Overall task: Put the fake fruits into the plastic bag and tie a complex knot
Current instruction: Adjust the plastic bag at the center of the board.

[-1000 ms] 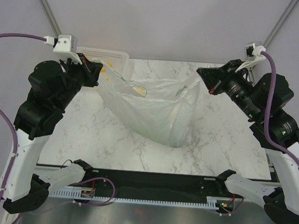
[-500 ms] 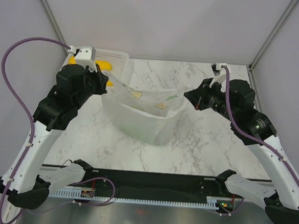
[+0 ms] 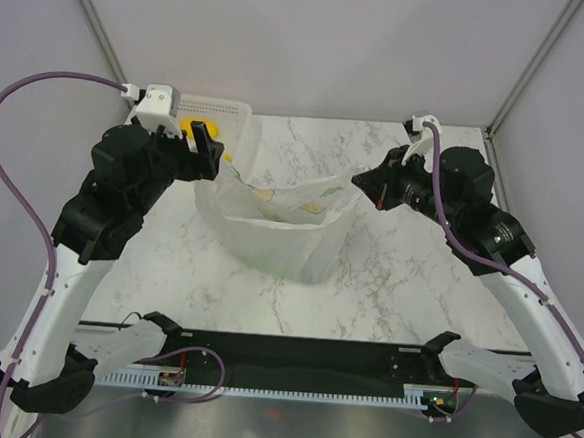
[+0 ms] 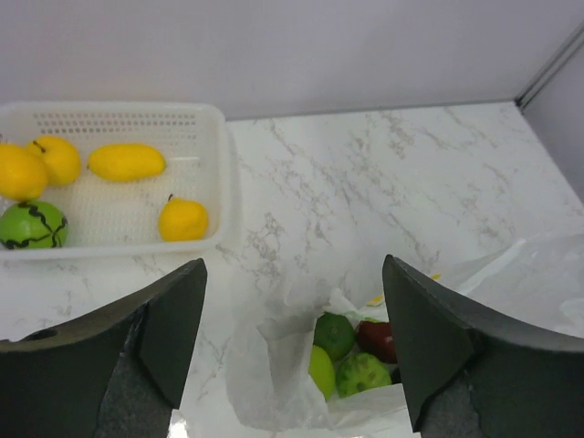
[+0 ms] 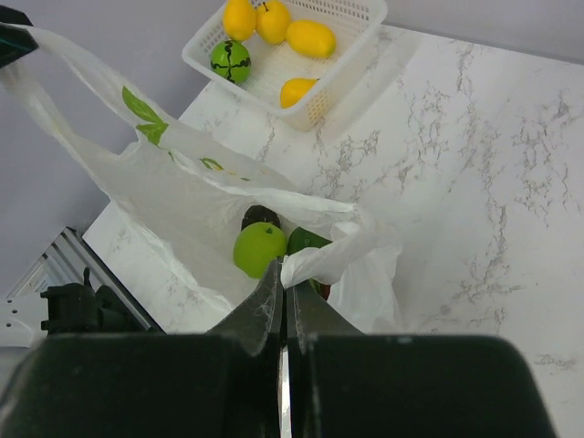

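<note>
The plastic bag (image 3: 271, 228) sits slumped on the marble table, mouth up. Inside it in the left wrist view are a lime (image 4: 334, 335), a dark red fruit (image 4: 376, 339) and two more green fruits (image 4: 362, 372). My left gripper (image 3: 209, 148) (image 4: 292, 274) hangs open above the bag's left end, whose loose handle (image 4: 292, 319) lies below the spread fingers, ungripped. My right gripper (image 3: 358, 184) (image 5: 285, 274) is shut on the bag's right handle, held up over a green apple (image 5: 258, 249) and a dark fruit (image 5: 260, 216). No knot shows.
The white perforated basket (image 3: 230, 107) (image 4: 219, 182) stands at the back left, just behind my left gripper. It holds yellow lemons (image 4: 41, 160), a mango (image 4: 126, 161), another lemon (image 4: 182, 219) and a green fruit with black lines (image 4: 32, 224).
Both arms came inward and down, so the stretched bag sank onto the table. My left gripper opened and let go of the left handle; the right one kept its grip.
</note>
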Available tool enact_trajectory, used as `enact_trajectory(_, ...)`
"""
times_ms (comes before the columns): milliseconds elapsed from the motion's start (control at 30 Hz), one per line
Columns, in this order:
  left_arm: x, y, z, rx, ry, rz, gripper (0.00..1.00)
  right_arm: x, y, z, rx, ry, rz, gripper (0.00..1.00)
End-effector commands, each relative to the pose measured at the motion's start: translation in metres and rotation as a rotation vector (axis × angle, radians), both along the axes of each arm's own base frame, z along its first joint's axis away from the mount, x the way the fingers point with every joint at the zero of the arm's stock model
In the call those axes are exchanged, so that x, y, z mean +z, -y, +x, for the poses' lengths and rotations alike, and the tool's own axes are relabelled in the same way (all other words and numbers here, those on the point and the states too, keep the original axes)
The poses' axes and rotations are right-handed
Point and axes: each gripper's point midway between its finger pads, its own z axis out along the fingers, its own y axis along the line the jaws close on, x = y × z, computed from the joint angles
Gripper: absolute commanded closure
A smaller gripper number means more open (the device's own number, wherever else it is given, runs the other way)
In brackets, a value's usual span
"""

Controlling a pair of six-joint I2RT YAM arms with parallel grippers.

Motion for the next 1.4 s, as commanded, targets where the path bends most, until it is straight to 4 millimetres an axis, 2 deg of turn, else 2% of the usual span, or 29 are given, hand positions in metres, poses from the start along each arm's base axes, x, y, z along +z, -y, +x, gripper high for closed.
enact_trajectory(0, 0.077, 0.001, -0.016, -0.079, 0.239, -0.035, 0.14, 0.037, -0.004, -0.002, 0.032, 0.087, 0.049, 1.00)
enact_trajectory(100, 0.099, 0.026, -0.022, -0.224, 0.307, -0.045, 0.09, 0.051, -0.005, -0.005, 0.036, 0.092, 0.073, 1.00)
enact_trajectory(200, 0.105, 0.047, -0.016, -0.326, 0.323, -0.026, 0.06, 0.054, -0.003, -0.006, 0.029, 0.077, 0.069, 1.00)
enact_trajectory(233, 0.091, 0.063, -0.003, -0.389, 0.286, 0.010, 0.05, 0.052, -0.002, -0.004, 0.018, 0.074, 0.067, 1.00)
enact_trajectory(300, 0.081, 0.080, 0.001, -0.483, 0.273, 0.053, 0.05, 0.049, 0.000, -0.002, 0.000, 0.074, 0.065, 1.00)
enact_trajectory(400, 0.053, 0.119, -0.001, -0.729, 0.263, 0.127, 0.07, 0.046, 0.000, 0.001, -0.009, 0.069, 0.058, 1.00)
enact_trajectory(433, 0.048, 0.131, -0.008, -0.829, 0.287, 0.158, 0.07, 0.045, -0.001, 0.002, -0.006, 0.068, 0.056, 1.00)
enact_trajectory(467, 0.038, 0.140, -0.002, -0.861, 0.269, 0.170, 0.07, 0.044, -0.003, 0.002, 0.005, 0.064, 0.056, 1.00)
enact_trajectory(667, 0.014, 0.191, 0.010, -0.986, 0.258, 0.235, 0.06, 0.040, -0.005, 0.004, 0.001, 0.049, 0.056, 1.00)
enact_trajectory(767, 0.007, 0.218, 0.001, -1.063, 0.269, 0.256, 0.06, 0.038, 0.001, 0.004, -0.025, 0.048, 0.054, 1.00)
enact_trajectory(800, -0.005, 0.231, 0.000, -1.102, 0.250, 0.261, 0.06, 0.041, 0.006, 0.001, -0.038, 0.057, 0.057, 1.00)
enact_trajectory(900, -0.020, 0.254, -0.006, -1.206, 0.233, 0.251, 0.06, 0.039, 0.018, -0.002, -0.089, 0.063, 0.044, 1.00)
enact_trajectory(967, -0.023, 0.262, -0.008, -1.250, 0.240, 0.238, 0.01, 0.034, 0.021, -0.005, -0.094, 0.059, 0.033, 1.00)
enact_trajectory(1033, -0.028, 0.268, -0.007, -1.269, 0.242, 0.231, 0.00, 0.032, 0.023, -0.008, -0.091, 0.064, 0.029, 1.00)
enact_trajectory(1167, -0.025, 0.273, 0.001, -1.254, 0.300, 0.234, 0.00, 0.029, 0.027, -0.010, -0.102, 0.067, 0.023, 1.00)
enact_trajectory(1233, -0.018, 0.280, 0.000, -1.277, 0.348, 0.207, 0.00, 0.027, 0.028, -0.011, -0.102, 0.068, 0.022, 1.00)
enact_trajectory(1267, -0.024, 0.283, 0.000, -1.295, 0.342, 0.199, 0.00, 0.025, 0.028, -0.011, -0.103, 0.066, 0.021, 1.00)
enact_trajectory(1367, -0.027, 0.292, -0.010, -1.389, 0.348, 0.155, 0.00, 0.024, 0.029, -0.012, -0.102, 0.076, 0.018, 1.00)
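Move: The right gripper already pinches the bag's right corner between its pads; that corner lies about 30 cm to the left gripper's right, some 3 cm nearer the base and 3 cm lower. The bag's left corner is just by the left fingers, roughly 2 cm right, 1 cm back and 3 cm below. From the left hand, the fruits in the bag lie around 18 cm right, about level fore and aft, 30 cm down; the basket 25 cm ahead, 11 cm left, 36 cm down. Leave the bag's left corner: lift the left gripper some 9 cm while opening it wide, then sweep it about 28 cm right, sinking to a little below its starting height and yawing some 70 degrees clockwise until the open fingers point right, close to the right fingertips. Keep the bag's right corner pinched in the right gripper, raising it slightly, then easing it a couple of centimetres right. ##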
